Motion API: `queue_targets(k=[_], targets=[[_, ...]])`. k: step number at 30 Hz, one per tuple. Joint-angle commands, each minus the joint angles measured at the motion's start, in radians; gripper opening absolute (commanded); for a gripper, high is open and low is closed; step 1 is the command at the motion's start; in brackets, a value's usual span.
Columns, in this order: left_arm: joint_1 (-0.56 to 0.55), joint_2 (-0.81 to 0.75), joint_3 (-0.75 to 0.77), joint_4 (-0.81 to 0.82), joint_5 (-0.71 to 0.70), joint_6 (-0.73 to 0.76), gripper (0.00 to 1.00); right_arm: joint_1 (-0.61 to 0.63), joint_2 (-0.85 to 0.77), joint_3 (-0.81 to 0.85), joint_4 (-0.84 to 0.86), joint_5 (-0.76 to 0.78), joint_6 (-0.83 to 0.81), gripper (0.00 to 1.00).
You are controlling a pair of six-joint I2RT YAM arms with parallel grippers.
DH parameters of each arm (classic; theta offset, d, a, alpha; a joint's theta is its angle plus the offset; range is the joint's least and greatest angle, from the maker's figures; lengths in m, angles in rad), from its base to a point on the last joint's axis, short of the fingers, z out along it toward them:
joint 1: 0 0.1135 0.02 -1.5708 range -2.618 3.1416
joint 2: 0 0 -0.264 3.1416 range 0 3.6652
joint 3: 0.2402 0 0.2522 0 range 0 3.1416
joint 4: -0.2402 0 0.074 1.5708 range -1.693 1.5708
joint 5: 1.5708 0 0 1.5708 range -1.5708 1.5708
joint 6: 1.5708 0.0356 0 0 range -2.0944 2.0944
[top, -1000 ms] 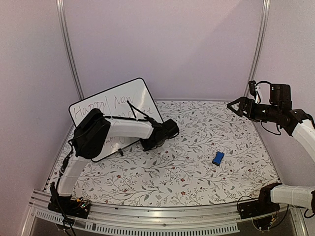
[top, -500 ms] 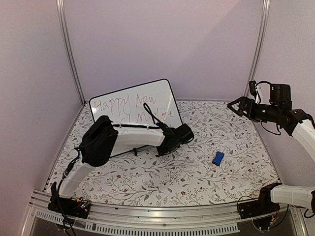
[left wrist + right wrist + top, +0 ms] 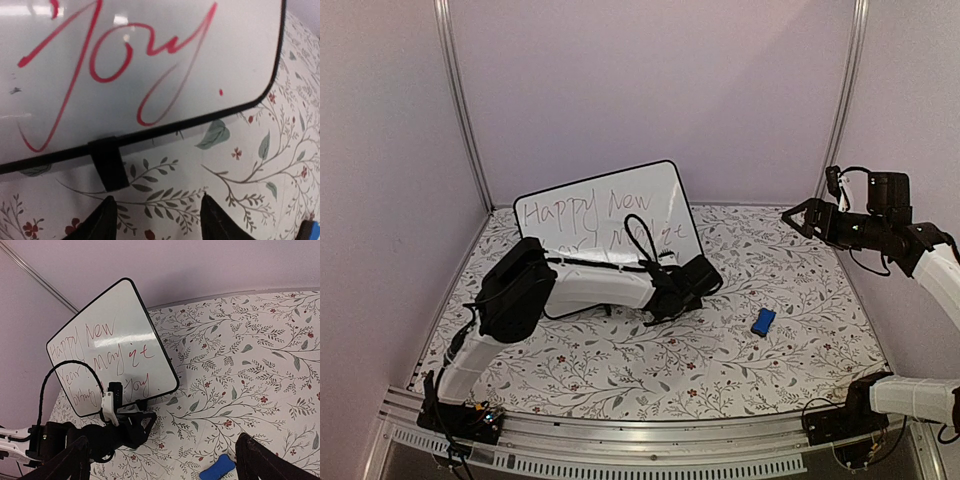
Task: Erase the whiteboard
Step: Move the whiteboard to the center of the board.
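Observation:
The whiteboard (image 3: 605, 212) stands tilted back on its small black feet at the back left of the table, with red handwriting across it. It also fills the top of the left wrist view (image 3: 150, 50), where the word "Joy" and one black foot (image 3: 107, 167) show. My left gripper (image 3: 708, 275) sits low just in front of the board's bottom right edge, open (image 3: 157, 197), with only tablecloth between its fingers and the foot just beyond them. A blue eraser (image 3: 763, 321) lies on the cloth to the right (image 3: 217, 469). My right gripper (image 3: 790, 215) hangs open high at the right (image 3: 162, 440), holding nothing.
A floral tablecloth (image 3: 720, 370) covers the table. Pale walls and two metal posts (image 3: 460, 110) close in the back and sides. The left arm's black cable (image 3: 642, 235) loops up in front of the board's face.
The whiteboard has been shifted rightward and now stands more upright. My left gripper travelled right with it, then opened and let go of the board's lower edge. The right arm has not moved.

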Motion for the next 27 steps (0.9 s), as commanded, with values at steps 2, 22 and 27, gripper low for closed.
queue_targets(k=[2, 22, 27], targets=[[-0.048, -0.110, -0.060, 0.107, 0.103, 0.078, 0.76, 0.005, 0.009, 0.018, -0.011, 0.010, -0.010, 0.99], [-0.063, -1.014, -0.707, 0.237, 0.157, 0.400, 1.00, 0.024, 0.011, -0.039, 0.049, 0.018, -0.032, 0.99], [0.051, -1.349, -0.895, 0.200, 0.117, 0.467, 1.00, 0.088, 0.052, -0.057, 0.073, 0.064, -0.031, 0.99]])
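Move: The near foot of the whiteboard sits about 3 cm ahead and 3 cm left of the left fingers, at their height. The board's middle lies roughly 8 cm ahead, 14 cm left and 10 cm up. Its other foot is some 16 cm left and 2 cm back, and the blue eraser about 19 cm right and 4 cm back. From the right hand the board's middle is roughly 40 cm left, 12 cm ahead and 16 cm below. Back off the near foot of the whiteboard, the left hand withdraws about 11 cm while its half-open fingers spread fully. It first eases slightly right, then climbs fast to some 27 cm and swings left, ending about 13 cm left of its start; the wrist tips up and turns clockwise some 20 degrees, its left side dropping. ##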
